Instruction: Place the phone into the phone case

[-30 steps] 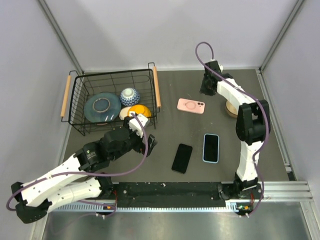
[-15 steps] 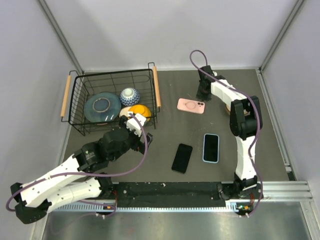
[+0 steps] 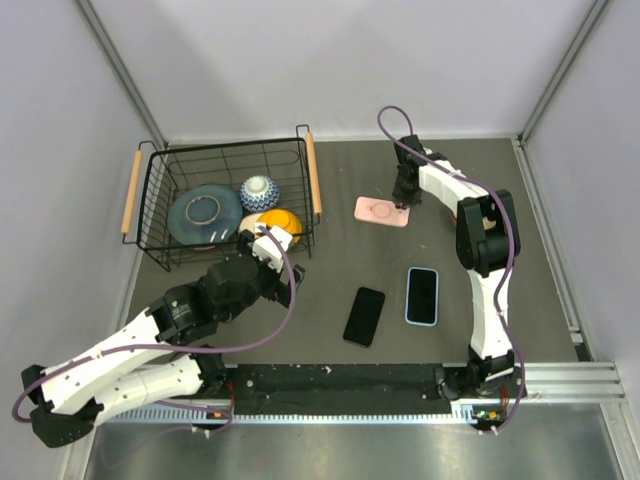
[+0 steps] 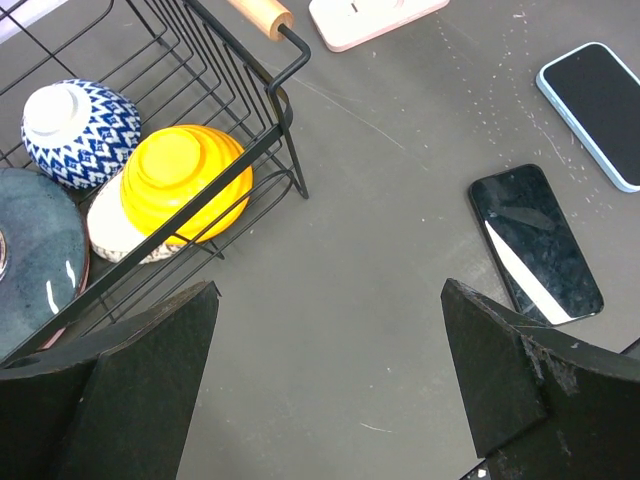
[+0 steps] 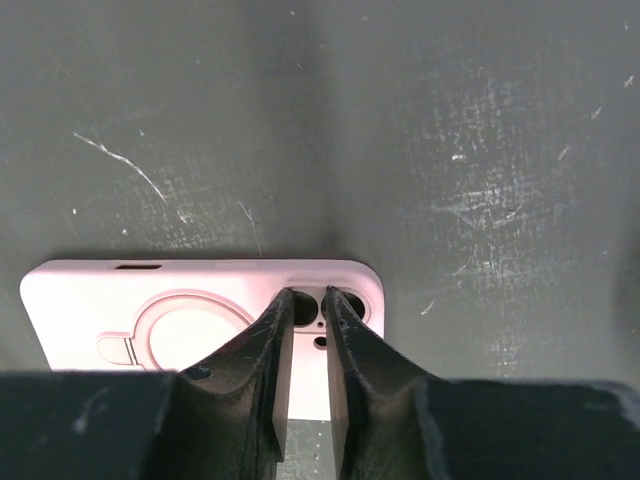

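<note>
The pink phone case (image 3: 378, 211) lies back up on the dark table, its white ring mark showing (image 5: 190, 330). My right gripper (image 3: 403, 197) stands over its camera cut-out corner. In the right wrist view the gripper (image 5: 308, 298) has its tips at the cut-out, jaws nearly together with a slim gap and nothing between them. The phone (image 3: 364, 316) lies screen up near the front, also in the left wrist view (image 4: 535, 243). My left gripper (image 3: 288, 275) hovers wide open (image 4: 330, 370) over bare table, left of the phone.
A black-faced slab with a light blue rim (image 3: 422, 296) lies right of the phone. A wire basket (image 3: 312, 175) at the back left holds a teal plate (image 3: 205, 213), a blue-patterned bowl (image 3: 259, 192) and a yellow bowl (image 4: 185, 180). A tan round object (image 3: 462, 220) sits behind the right arm.
My right gripper has moved left and down onto the case's camera corner while its jaws narrowed. The left gripper drew back slightly to the left, still wide open.
</note>
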Available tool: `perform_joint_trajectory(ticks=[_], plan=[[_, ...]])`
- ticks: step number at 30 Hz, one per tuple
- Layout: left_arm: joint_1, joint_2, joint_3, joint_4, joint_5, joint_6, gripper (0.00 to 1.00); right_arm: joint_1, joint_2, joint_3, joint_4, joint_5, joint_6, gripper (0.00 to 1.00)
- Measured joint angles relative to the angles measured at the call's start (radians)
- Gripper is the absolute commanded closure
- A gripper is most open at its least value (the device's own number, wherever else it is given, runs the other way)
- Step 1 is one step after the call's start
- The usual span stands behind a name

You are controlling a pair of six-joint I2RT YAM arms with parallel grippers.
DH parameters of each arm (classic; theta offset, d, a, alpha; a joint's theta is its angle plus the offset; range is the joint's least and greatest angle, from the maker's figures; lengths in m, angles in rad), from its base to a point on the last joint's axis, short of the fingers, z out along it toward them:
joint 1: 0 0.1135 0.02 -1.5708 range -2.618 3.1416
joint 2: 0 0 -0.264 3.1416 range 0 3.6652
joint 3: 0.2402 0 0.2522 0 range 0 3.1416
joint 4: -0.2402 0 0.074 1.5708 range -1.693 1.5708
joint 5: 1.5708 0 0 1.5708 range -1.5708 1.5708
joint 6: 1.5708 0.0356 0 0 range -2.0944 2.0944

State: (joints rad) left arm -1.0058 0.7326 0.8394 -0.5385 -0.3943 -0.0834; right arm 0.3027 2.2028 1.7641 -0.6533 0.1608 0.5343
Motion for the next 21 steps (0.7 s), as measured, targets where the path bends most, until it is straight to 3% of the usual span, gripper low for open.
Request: perform_joint_trajectory(ticks=[11, 15, 21], plan=[[0.000, -0.022, -0.017, 0.009, -0.014, 0.006, 0.01, 0.002, 0.000, -0.003, -0.008, 0.013, -0.007, 0.82], [0.000, -0.021, -0.017, 0.015, -0.016, 0.006, 0.01, 0.002, 0.001, -0.003, -0.016, 0.013, -0.031, 0.98], [0.000, 0.005, -0.003, -0.008, -0.015, 0.000, 0.01, 0.002, 0.002, 0.002, -0.018, 0.002, -0.094, 1.00]])
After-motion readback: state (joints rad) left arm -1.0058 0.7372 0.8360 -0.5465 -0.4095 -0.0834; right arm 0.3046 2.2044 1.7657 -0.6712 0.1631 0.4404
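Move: The right fingertips are already down at the pink phone case's two lens holes, at its right end; the case's middle lies about 5 cm to the left, 1 cm back and 1 cm lower. At that table height, the small bowl is some 19 cm right and 1 cm back, the blue-edged phone case 24 cm back and 5 cm right, and the black phone 29 cm back and 10 cm left. From the left hand, the pink case is roughly 27 cm ahead, 21 cm right and 20 cm below. The right hand stays down over the lens-hole end of the pink case, easing only about half a centimetre back and to the right, and turns some 5 degrees counter-clockwise near the end. Meanwhile its slightly parted fingers close practically shut, the tips coming together over the narrow bar between the two lens holes; whether they grip that bar can't be seen. ##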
